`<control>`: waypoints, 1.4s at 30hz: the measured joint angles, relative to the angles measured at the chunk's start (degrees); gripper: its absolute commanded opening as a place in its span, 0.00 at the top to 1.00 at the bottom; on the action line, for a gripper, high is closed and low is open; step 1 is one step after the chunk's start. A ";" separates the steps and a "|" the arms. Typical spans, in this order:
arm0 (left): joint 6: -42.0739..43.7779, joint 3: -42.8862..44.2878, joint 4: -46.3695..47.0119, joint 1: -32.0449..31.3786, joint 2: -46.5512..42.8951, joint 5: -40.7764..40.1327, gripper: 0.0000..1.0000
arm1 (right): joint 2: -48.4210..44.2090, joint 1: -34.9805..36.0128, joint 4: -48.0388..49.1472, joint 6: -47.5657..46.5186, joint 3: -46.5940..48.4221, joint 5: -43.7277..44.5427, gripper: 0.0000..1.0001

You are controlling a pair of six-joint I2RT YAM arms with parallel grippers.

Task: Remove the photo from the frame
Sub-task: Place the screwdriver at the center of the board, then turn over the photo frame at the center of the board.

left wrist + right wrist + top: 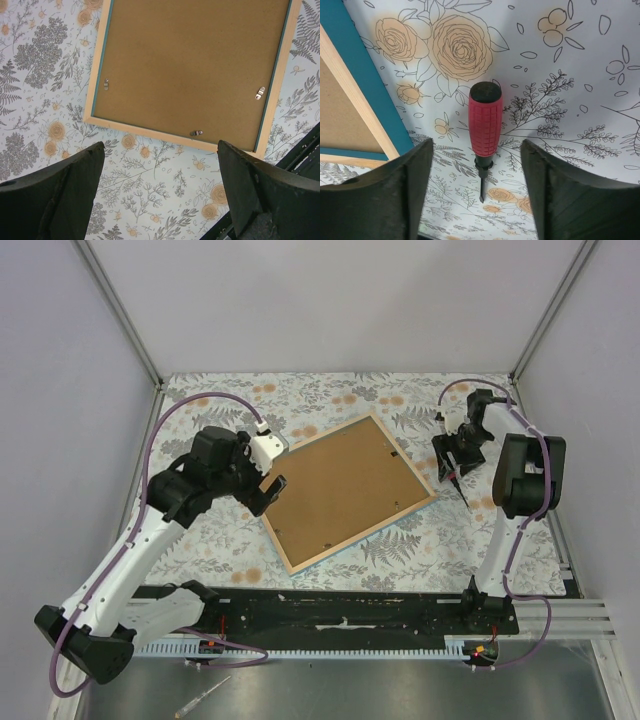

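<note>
The frame (365,534) lies face down and turned at an angle on the floral table cover, its light wood back up. A plain brown board (345,490) fills it, held by small metal tabs (196,133). The photo's printed side is hidden. My left gripper (268,490) hangs open over the cover (160,195), just off the frame's wood edge (150,132), touching nothing. My right gripper (455,462) is open to the right of the frame's blue side (365,80). A red-handled screwdriver (485,120) lies on the cover between its fingers, untouched.
White walls close in the table at the back and on both sides. The black mounting rail (340,610) runs along the near edge, with both arm bases on it. A small tool (200,700) lies on the metal surface below the rail.
</note>
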 measured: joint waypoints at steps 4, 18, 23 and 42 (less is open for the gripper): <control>0.42 0.02 -0.24 -0.26 0.00 -1.09 0.00 | -0.92 -0.04 0.13 -0.31 -0.17 -0.52 0.02; 2.45 -5.22 -0.52 -0.35 -7.56 -3.43 0.00 | -15.76 -1.03 1.36 0.39 -2.69 -3.06 0.02; 2.49 -9.31 -0.28 -0.35 -13.16 -4.26 0.00 | -32.87 -1.33 5.51 0.17 -14.67 -2.84 0.02; 2.45 -5.68 -0.26 -0.28 -10.27 0.50 0.00 | -72.04 -1.88 19.39 -1.81 -42.84 -2.62 0.02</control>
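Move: The screwdriver already lies loose on the patterned cloth between the right hand's parted fingers, its middle about 2 cm back, 1 cm to the right and 1 cm below. The photo frame lies beside it, its middle some 27 cm to that hand's left and 4 cm back, about 2 cm lower. From the left hand the screwdriver is roughly 43 cm to the right, 11 cm ahead and 22 cm below. Straight up at first, then up and back towards its base, the empty right hand leaves the screwdriver, rising about 17 cm and drawing back some 11 cm. Its fingers spread the rest of the way to wide open, and the wrist tips up by about 50 degrees, so they swing from pointing down to slanting forward. The open, empty left hand drifts a little back and left above the frame's near-left side. ##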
